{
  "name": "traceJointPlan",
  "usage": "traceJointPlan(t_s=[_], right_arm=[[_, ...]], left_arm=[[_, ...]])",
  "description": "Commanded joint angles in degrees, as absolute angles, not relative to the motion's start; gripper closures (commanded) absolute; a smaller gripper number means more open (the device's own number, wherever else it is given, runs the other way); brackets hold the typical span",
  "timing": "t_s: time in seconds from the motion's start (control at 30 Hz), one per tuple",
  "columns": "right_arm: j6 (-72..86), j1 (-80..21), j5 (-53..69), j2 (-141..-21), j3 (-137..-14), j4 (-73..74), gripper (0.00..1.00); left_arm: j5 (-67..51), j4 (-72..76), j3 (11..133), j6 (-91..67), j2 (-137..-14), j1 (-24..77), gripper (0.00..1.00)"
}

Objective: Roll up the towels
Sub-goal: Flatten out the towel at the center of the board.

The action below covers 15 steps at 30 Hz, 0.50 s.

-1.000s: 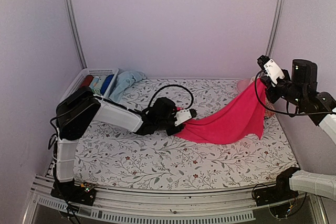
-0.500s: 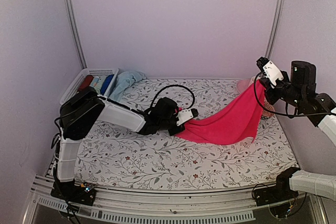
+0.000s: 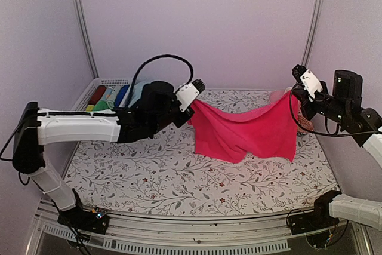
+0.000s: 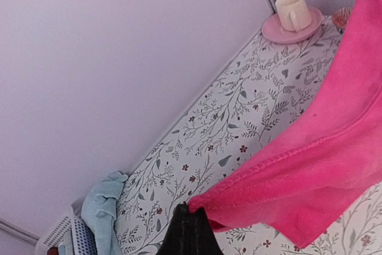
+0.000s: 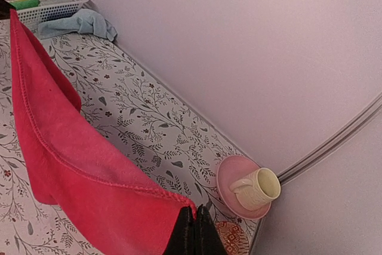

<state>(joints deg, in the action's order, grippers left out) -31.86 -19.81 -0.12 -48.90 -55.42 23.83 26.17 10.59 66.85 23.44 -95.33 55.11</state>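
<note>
The bright pink towel [image 3: 245, 132] hangs stretched in the air between both arms, its lower edge sagging onto the flowered table [image 3: 149, 177]. My left gripper [image 3: 192, 96] is shut on the towel's left top corner [image 4: 206, 204]. My right gripper [image 3: 296, 86] is shut on the right top corner [image 5: 179, 204]. The pale blue towel [image 3: 142, 92] lies crumpled at the back left beside the basket; it also shows in the left wrist view [image 4: 101, 207] and the right wrist view [image 5: 80, 23].
A white basket [image 3: 102, 91] with red, green and dark blue rolls stands at the back left. A pink saucer [image 5: 230, 184] with a cream cup [image 5: 258, 189] sits in the back right corner, a small patterned dish [image 5: 231, 237] in front of it.
My left gripper closed on the pink towel's left corner and lifted it up and back to the left. The towel went from draped on the table to hanging spread between both grippers.
</note>
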Motion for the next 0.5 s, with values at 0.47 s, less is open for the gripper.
traceJointPlan(t_s=[0.47], right_arm=[[-28.7, -19.1, -13.5, -48.9, -54.7, 17.4, 0.98]], left_arm=[[27.3, -19.8, 81.4, 12.5, -101.1, 67.9, 1.0]])
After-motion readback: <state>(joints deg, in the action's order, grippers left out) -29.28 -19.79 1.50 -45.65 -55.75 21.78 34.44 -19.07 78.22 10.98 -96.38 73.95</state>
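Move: Both hands still pinch a corner of the pink towel, stretched between them. The middle of the board lies about 5 cm ahead and 2 cm right of the left hand, some 21 cm below; from the right hand it is about 10 cm ahead, 29 cm left and 29 cm down. Beyond the left hand, the light blue towel lies about 37 cm ahead and 21 cm left, with the white basket some 31 cm ahead and 39 cm left. With fingers shut on its corner, the left hand swings quickly back towards the robot about 15 cm, first rising some 7 cm, then sinking below its starting height while drifting about 5 cm right, and starts forward again. The right hand keeps its own corner up on the right, easing a few centimetres back and up and then coming forward again, ending slightly higher than it began, its wrist swinging a little left and back. ##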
